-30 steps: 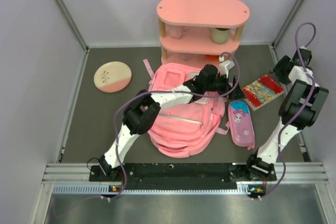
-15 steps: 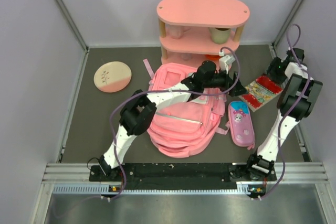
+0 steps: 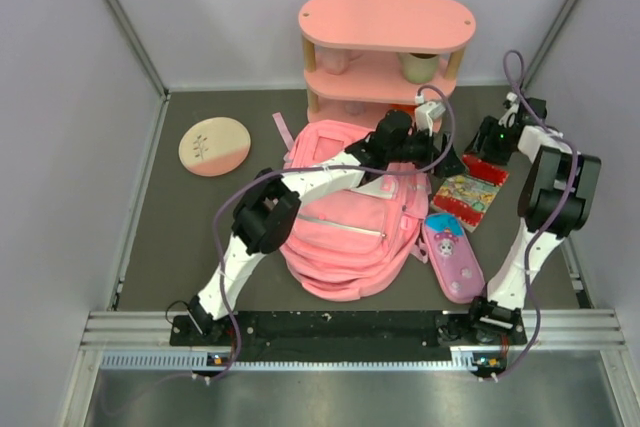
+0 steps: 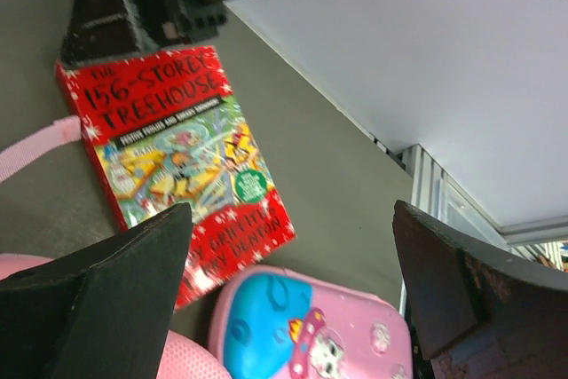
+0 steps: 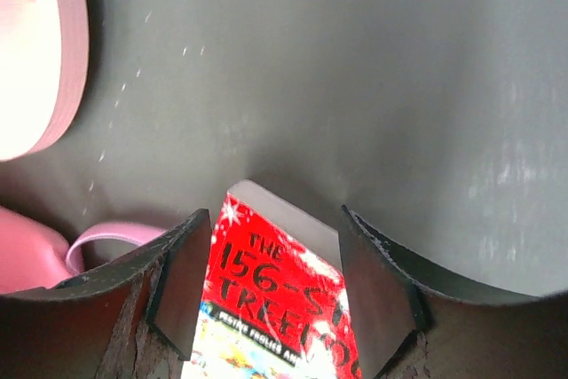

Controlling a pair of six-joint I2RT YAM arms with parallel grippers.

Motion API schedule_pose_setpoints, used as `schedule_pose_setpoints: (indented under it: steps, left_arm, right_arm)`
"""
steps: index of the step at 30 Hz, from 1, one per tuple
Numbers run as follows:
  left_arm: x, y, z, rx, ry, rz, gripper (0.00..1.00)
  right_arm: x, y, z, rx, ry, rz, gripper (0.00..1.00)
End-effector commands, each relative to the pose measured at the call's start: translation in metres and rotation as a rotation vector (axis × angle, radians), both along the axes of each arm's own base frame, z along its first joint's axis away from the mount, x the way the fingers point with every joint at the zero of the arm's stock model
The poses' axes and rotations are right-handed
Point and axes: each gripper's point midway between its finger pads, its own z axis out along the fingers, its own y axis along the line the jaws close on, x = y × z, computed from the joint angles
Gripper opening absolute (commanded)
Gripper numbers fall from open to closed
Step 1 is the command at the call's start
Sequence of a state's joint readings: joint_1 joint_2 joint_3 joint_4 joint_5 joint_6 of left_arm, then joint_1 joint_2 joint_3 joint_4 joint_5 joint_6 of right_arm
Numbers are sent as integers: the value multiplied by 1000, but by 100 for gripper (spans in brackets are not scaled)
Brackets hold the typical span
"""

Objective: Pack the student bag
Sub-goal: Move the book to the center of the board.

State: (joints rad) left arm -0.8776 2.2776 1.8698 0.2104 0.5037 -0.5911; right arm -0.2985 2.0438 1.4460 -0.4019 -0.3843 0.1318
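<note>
The student bag (image 3: pixel 335 232), a big pink backpack, lies flat at the table's middle. To its right lies a red book (image 3: pixel 462 194), "The 156-Storey Treehouse" (image 4: pixel 177 157). My right gripper (image 3: pixel 487 152) is at the book's far end. The wrist view shows its jaws (image 5: pixel 275 219) part open at that end of the book (image 5: pixel 280 308). My left arm stretches across the bag. Its gripper (image 3: pixel 445 160) hangs wide open (image 4: pixel 291 219) above the gap between the book and the bag, holding nothing.
The pencil case (image 3: pixel 452 257) lies slantwise at the bag's right, near the front. A pink three-tier shelf (image 3: pixel 385 57) stands behind the bag with cups on it. A round pink-and-cream plate (image 3: pixel 214 145) lies at the far left. A bag strap (image 5: pixel 106 237) curls beside the book.
The right gripper swung in from the right wall to the book's far end, and the book slid left toward the bag. The pencil case shifted and turned. The left gripper edged back slightly.
</note>
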Motion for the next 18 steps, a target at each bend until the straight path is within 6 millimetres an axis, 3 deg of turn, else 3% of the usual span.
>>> schedule_pose_setpoints:
  steps: [1, 3, 4, 5, 6, 8, 9, 11, 12, 14, 18]
  left_arm:
    - [17, -8, -16, 52, 0, 21, 99]
    - [21, -13, -31, 77, 22, 23, 99]
    - [23, -15, -38, 87, 32, 26, 99]
    - [24, -18, -45, 90, 47, 25, 99]
    - [25, -18, -52, 101, 64, 28, 99]
    - [25, -19, -68, 122, 108, 39, 99]
    - [24, -19, -72, 123, 120, 36, 99]
    - [22, -20, -85, 136, 157, 38, 99]
    - [22, -20, -91, 144, 166, 40, 99]
    - [20, -20, -104, 161, 195, 38, 99]
    - [14, -25, -121, 178, 223, 16, 99]
  right_arm:
    - [-7, -23, 77, -20, -156, -203, 60]
    - [-25, -42, 83, 3, -147, -344, 62]
    - [-31, -43, 96, 20, -179, -357, 63]
    - [-37, -43, 97, 48, -172, -390, 62]
    - [-51, -40, 83, 73, -133, -413, 63]
    - [-64, -35, 84, 109, -135, -431, 63]
    - [-78, -30, 68, 117, -95, -440, 63]
    - [-89, -27, 68, 127, -105, -472, 63]
    - [-99, -23, 58, 132, -75, -484, 63]
    - [-109, -22, 56, 155, -73, -525, 63]
    - [-124, -7, 33, 216, -30, -535, 63]
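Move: The book's middle lies about 9 cm back and 6 cm left of the right gripper, a couple of cm below its fingers, which are at the book's far right corner. From the left gripper the book is some 10 cm right, 4 ahead and 17 below. The pencil case sits about 18 cm back of the book and 8 cm left of it; the backpack's middle is roughly 23 cm left of the left gripper and 3 back. Draw the right gripper back about 13 cm in an arc, off the book's far corner: lift it some 8 cm, then lower it by about 5 beside the book's right edge, turning it roughly 30 degrees clockwise, fingers still half open. Bring the left gripper down about 10 cm and slightly forward and right towards the book, tipping its open fingers down some 10 degrees. ##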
